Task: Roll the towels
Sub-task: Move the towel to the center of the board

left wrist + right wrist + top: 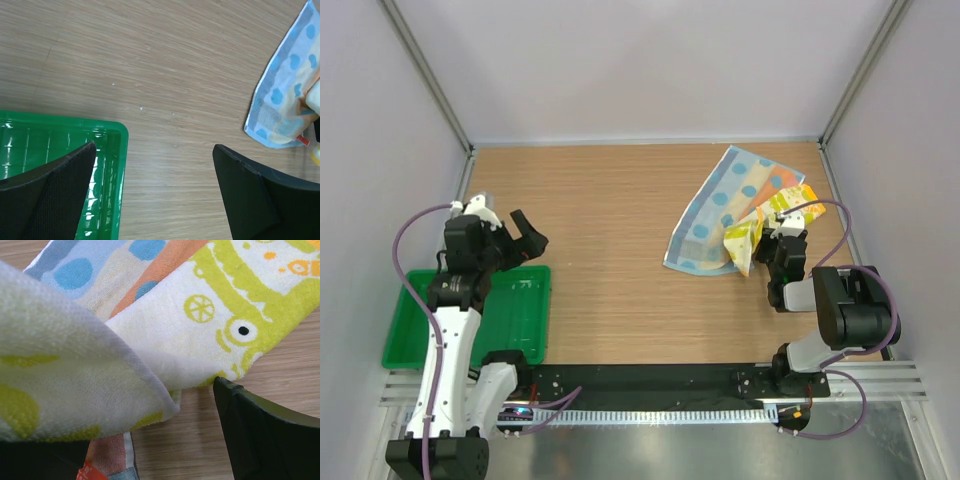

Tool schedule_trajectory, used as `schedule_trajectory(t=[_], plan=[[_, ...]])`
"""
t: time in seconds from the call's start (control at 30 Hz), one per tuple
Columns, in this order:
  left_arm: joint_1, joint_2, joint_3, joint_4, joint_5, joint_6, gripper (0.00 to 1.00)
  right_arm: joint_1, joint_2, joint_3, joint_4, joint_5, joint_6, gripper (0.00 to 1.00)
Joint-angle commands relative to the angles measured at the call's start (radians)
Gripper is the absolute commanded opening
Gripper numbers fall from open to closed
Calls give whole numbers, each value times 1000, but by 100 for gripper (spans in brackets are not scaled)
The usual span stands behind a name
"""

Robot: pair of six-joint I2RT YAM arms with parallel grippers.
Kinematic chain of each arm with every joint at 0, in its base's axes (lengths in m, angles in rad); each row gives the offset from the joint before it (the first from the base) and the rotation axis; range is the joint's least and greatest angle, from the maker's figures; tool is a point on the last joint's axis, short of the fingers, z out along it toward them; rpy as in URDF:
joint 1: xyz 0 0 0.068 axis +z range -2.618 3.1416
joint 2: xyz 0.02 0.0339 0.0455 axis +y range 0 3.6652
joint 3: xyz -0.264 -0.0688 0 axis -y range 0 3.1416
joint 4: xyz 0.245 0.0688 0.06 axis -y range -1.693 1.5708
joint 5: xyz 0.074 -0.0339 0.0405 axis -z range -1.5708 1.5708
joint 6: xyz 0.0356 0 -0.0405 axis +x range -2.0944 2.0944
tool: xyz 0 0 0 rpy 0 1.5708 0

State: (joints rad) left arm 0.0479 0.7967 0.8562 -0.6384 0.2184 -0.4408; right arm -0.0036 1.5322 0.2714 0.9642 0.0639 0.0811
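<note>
Two towels lie overlapping at the back right of the table. The light blue towel (715,205) with polka dots lies mostly flat. On its right edge rests the yellow-cream towel (765,222), with one corner folded up. My right gripper (782,238) is open at that towel's near edge. In the right wrist view the folded flap of the yellow-cream towel (75,375) drapes over the left finger, while the right finger (260,430) stands clear on bare wood. The blue towel (95,275) shows beneath. My left gripper (532,238) (154,147) hangs open and empty, far to the left of the towels.
A green plastic tray (415,335) (112,132) sits at the near left, under the left arm. White walls and metal posts (850,90) enclose the table. Bare wood (600,280) lies between the tray and the towels.
</note>
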Motion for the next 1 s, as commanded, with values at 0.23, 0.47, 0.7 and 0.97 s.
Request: schedule_trajectory(t=[0.23,0.47,0.7,0.97], plan=[[0,42,38,-38,-7,-7,100,4,3,26,74,13,-7,100],[0,28,-16,36,82,-61,100,4,3,26,74,13,-9,100],[-39,110,-22,36,185,-99,100,4,0,23,83,45,-12,100],[-118,-8,-80,105,49,-139,100,151,-393,353,-684,319,-32,100]])
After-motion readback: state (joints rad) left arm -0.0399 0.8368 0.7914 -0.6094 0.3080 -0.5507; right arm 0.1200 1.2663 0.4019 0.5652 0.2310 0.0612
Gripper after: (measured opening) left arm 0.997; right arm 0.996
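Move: The yellow-patterned towel lies bunched around the right hand's open fingers, its middle about 1 cm ahead, 4 cm left and 2 cm below, with a flap standing at the left finger. The blue dotted towel is partly beneath it, centred roughly 3 cm ahead and 11 cm left of the hand, 4 cm down. From the left hand, the yellow-patterned towel is some 52 cm right, 11 cm ahead and 18 cm below. Upward, after a long still stretch, the right hand rises late and quickly by about 5 cm, edging slightly left, with fingers wide open and the yellow-patterned towel's flap still draped over its left finger. Meanwhile the open left hand drifts about 4 cm right and also sinks over bare board, its left side rolling down slightly. ##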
